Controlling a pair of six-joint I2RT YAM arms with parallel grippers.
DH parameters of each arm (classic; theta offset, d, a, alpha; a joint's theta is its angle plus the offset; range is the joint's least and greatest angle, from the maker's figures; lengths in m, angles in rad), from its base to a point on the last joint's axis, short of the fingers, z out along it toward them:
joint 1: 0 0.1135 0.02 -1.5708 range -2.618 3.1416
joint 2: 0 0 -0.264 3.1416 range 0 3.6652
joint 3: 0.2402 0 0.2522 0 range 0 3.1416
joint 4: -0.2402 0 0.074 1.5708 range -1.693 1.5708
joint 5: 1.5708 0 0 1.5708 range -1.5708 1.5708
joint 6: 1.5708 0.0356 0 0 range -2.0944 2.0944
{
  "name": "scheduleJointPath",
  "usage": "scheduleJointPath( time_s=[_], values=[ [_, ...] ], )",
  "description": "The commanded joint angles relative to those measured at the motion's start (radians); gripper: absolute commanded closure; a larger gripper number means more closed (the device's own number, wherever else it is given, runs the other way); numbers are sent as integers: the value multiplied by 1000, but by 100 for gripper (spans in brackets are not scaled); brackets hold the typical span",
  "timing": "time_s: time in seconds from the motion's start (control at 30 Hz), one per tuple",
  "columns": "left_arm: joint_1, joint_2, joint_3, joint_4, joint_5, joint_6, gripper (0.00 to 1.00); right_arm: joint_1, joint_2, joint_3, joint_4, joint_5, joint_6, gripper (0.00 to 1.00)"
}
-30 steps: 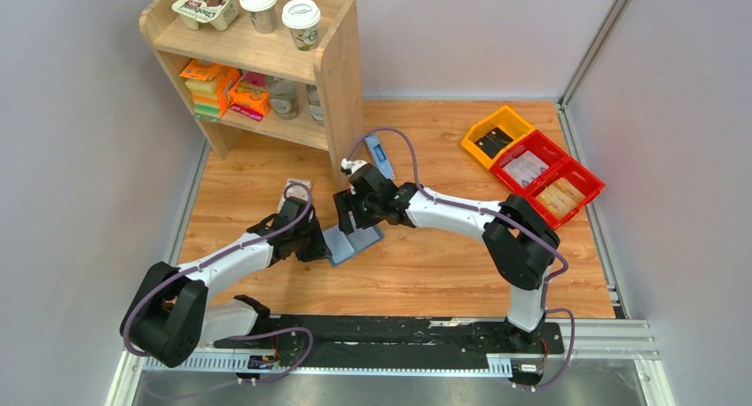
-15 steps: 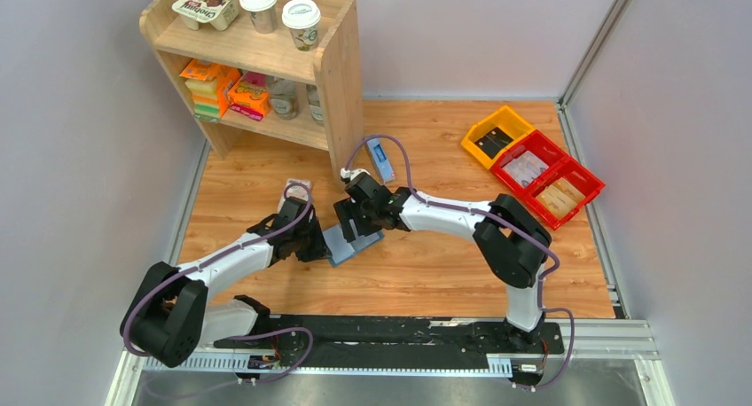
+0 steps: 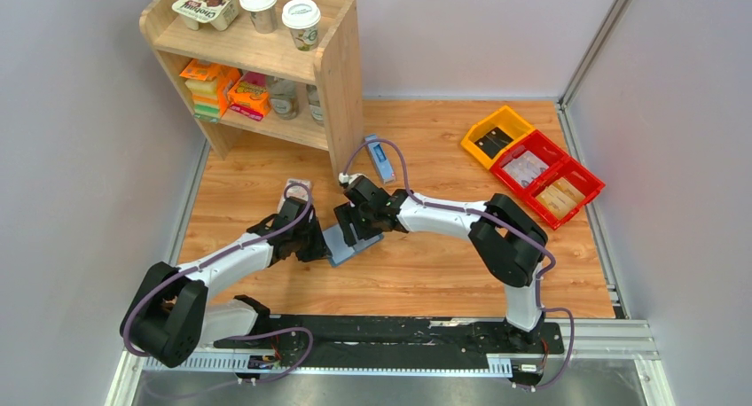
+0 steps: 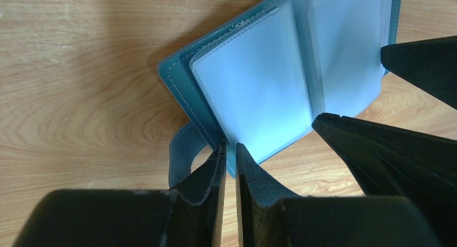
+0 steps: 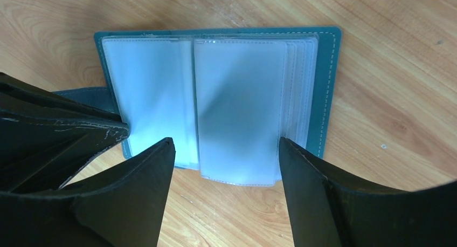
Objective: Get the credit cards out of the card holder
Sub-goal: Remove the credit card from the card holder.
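The teal-blue card holder [image 3: 340,247] lies open on the wooden table, with its pale blue pocket panels [image 5: 240,104] fanned out. My left gripper [image 4: 229,151] is shut on the holder's teal cover edge [image 4: 180,90], right beside the closure tab [image 4: 180,155], and pins it down. My right gripper [image 5: 226,144] hangs open just above the near edge of the panels, one finger [image 5: 145,177] on each side of the top panel. No credit cards show; the frosted pockets hide whatever is inside.
A wooden shelf [image 3: 337,65] with cups and snack packs stands at the back left. A narrow blue-and-white box [image 3: 381,158] lies near its foot, and a pink patterned pack [image 3: 295,191] sits behind my left gripper. Yellow [image 3: 497,133] and red bins [image 3: 567,184] stand at the back right.
My right gripper has moved down and left, closer over the open card holder. The left gripper and the holder have stayed put.
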Motion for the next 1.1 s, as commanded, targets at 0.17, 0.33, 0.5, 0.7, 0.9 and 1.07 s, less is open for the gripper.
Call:
scheduleJointPath(
  time_s=[0.17, 0.33, 0.5, 0.7, 0.9, 1.07],
  values=[
    [-1, -16, -5, 29, 14, -1, 81, 14, -23, 21, 67, -124, 26, 28],
    [0, -16, -6, 29, 15, -2, 81, 13, -31, 22, 92, -178, 45, 28],
    [0, -17, -8, 29, 15, -2, 81, 13, -49, 16, 121, -222, 57, 27],
    [-1, -26, -11, 30, 15, -4, 81, 13, -49, 4, 176, -305, 71, 26],
    [0, -129, -42, 18, -23, -25, 81, 11, 3, 1, 251, -403, 109, 27],
    [2, -305, -74, -55, -115, -65, 80, -7, 66, -16, 286, -430, 172, 30]
  ],
)
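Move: The card holder lies open under both hands, and the top sleeve on its right page, which the right hand's open fingers straddle, has its middle about 2 cm ahead of that hand and 1 cm below it. The holder's left page is some 5 cm to the left and 1 cm back; the blue box stands about 16 cm ahead and 4 cm to the right. From the left hand, shut at the holder's left edge, the sleeve is about 5 cm ahead and 7 cm to the right. The right hand, its rightmost finger at the sleeve's outer edge, sweeps about 6 cm left and 4 cm back across the spine onto the left page, turning the sleeve over like a leaf while climbing some 3 cm and swinging its fingers roughly 20 degrees to lean farther left, the gripper staying wide open. The left hand keeps its closed tips on the left page's edge almost throughout, then comes free, rising about 1.5 cm and easing 1 cm left. ##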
